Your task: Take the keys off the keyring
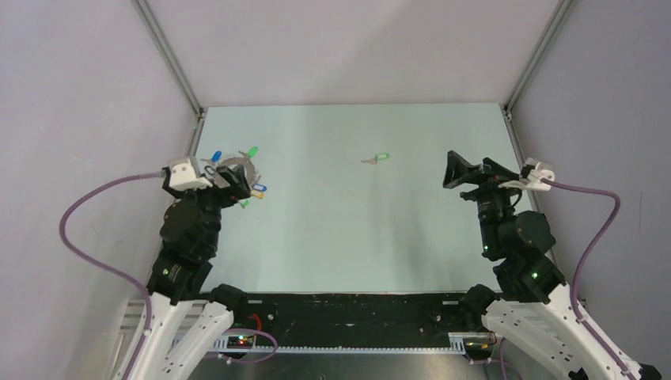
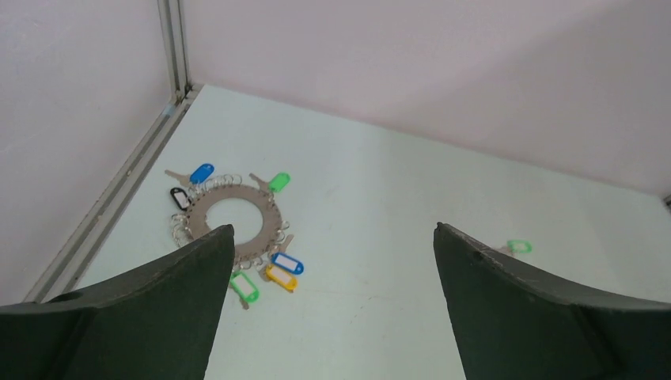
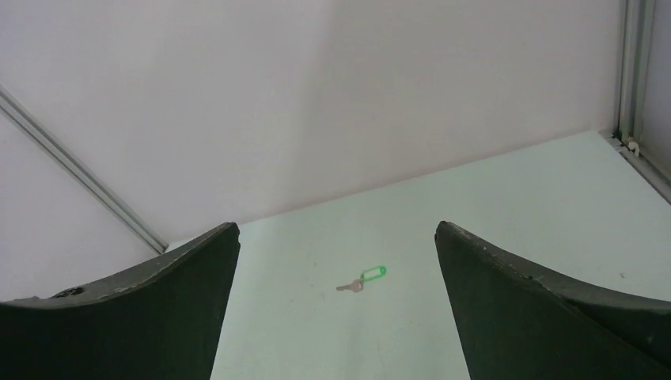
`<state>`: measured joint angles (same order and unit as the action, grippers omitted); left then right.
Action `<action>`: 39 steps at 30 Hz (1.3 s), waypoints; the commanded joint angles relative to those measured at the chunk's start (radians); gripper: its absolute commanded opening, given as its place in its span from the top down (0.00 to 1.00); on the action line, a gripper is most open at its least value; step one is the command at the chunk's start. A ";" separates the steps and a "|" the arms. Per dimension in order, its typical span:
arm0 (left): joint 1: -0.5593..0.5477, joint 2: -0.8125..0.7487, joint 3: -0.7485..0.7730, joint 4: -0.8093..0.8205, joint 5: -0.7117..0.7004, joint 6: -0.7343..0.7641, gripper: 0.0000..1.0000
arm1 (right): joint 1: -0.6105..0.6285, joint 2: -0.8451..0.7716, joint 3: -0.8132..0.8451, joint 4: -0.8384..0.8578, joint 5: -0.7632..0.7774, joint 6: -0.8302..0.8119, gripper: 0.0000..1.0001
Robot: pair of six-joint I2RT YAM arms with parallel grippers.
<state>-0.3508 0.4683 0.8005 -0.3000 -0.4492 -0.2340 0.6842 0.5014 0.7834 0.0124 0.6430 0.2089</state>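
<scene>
The keyring [image 2: 262, 207] is a flat silver ring with small split rings round its rim, lying at the table's far left; it also shows in the top view [image 1: 235, 168]. Several keys with tags hang from it: blue [image 2: 202, 172], green [image 2: 278, 181], black [image 2: 180, 198], blue [image 2: 286, 263], yellow [image 2: 281, 278], green [image 2: 244, 286]. One loose green-tagged key [image 1: 377, 159] lies apart at mid-table, also in the right wrist view [image 3: 365, 277]. My left gripper [image 2: 334, 228] is open and empty, high above the table. My right gripper [image 3: 336, 226] is open and empty, raised at the right [image 1: 472, 168].
Pale walls with metal corner posts [image 1: 172, 59] close the table on three sides. The left frame rail [image 2: 119, 190] runs close beside the keyring. The loose green key is partly hidden behind my left gripper's right finger [image 2: 554, 317].
</scene>
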 commanded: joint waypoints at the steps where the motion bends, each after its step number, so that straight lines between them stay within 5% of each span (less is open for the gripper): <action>1: 0.010 0.087 0.022 0.023 -0.009 0.030 0.02 | 0.000 0.047 0.007 0.059 -0.005 0.004 0.00; 6: 0.010 0.214 0.016 0.023 0.069 -0.007 0.02 | 0.000 0.082 0.006 0.071 -0.021 -0.006 0.00; 15: 0.087 0.692 0.218 -0.070 -0.007 -0.141 0.02 | -0.002 0.084 0.006 0.063 0.008 -0.025 0.00; 22: 0.208 1.059 0.366 -0.071 0.083 -0.121 0.26 | -0.003 0.052 0.007 0.052 -0.001 -0.027 0.00; 39: 0.279 1.475 0.617 -0.214 0.106 0.047 0.42 | -0.007 -0.028 0.007 0.031 -0.031 -0.034 0.00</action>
<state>-0.1127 1.8896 1.3354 -0.4358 -0.3710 -0.2161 0.6827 0.4831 0.7834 0.0299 0.6186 0.1829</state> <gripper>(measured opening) 0.592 0.996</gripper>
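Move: The left hand hangs wide open and level, high over the table. The blue-tagged key on the keyring's near right rim lies about 21 cm ahead, 2 cm left and 33 cm below; at that same depth the yellow-tagged key is 18 ahead and 3 left, the nearer green-tagged key 16 ahead and 6 left, the keyring's middle 28 ahead and 9 left. From the right hand, that blue-tagged key is roughly 60 cm left, 21 ahead and 38 below. The left hand swoops down some 27 cm and forward about 20 cm to just above the blue- and yellow-tagged keys on the keyring's near right rim, tipping its fingers from level to steeply down (close to 60 degrees) and narrowing them from wide open to a little over half, without touching anything yet. The empty right hand only dips a couple of centimetres forward, left and down, then eases back, staying open. ##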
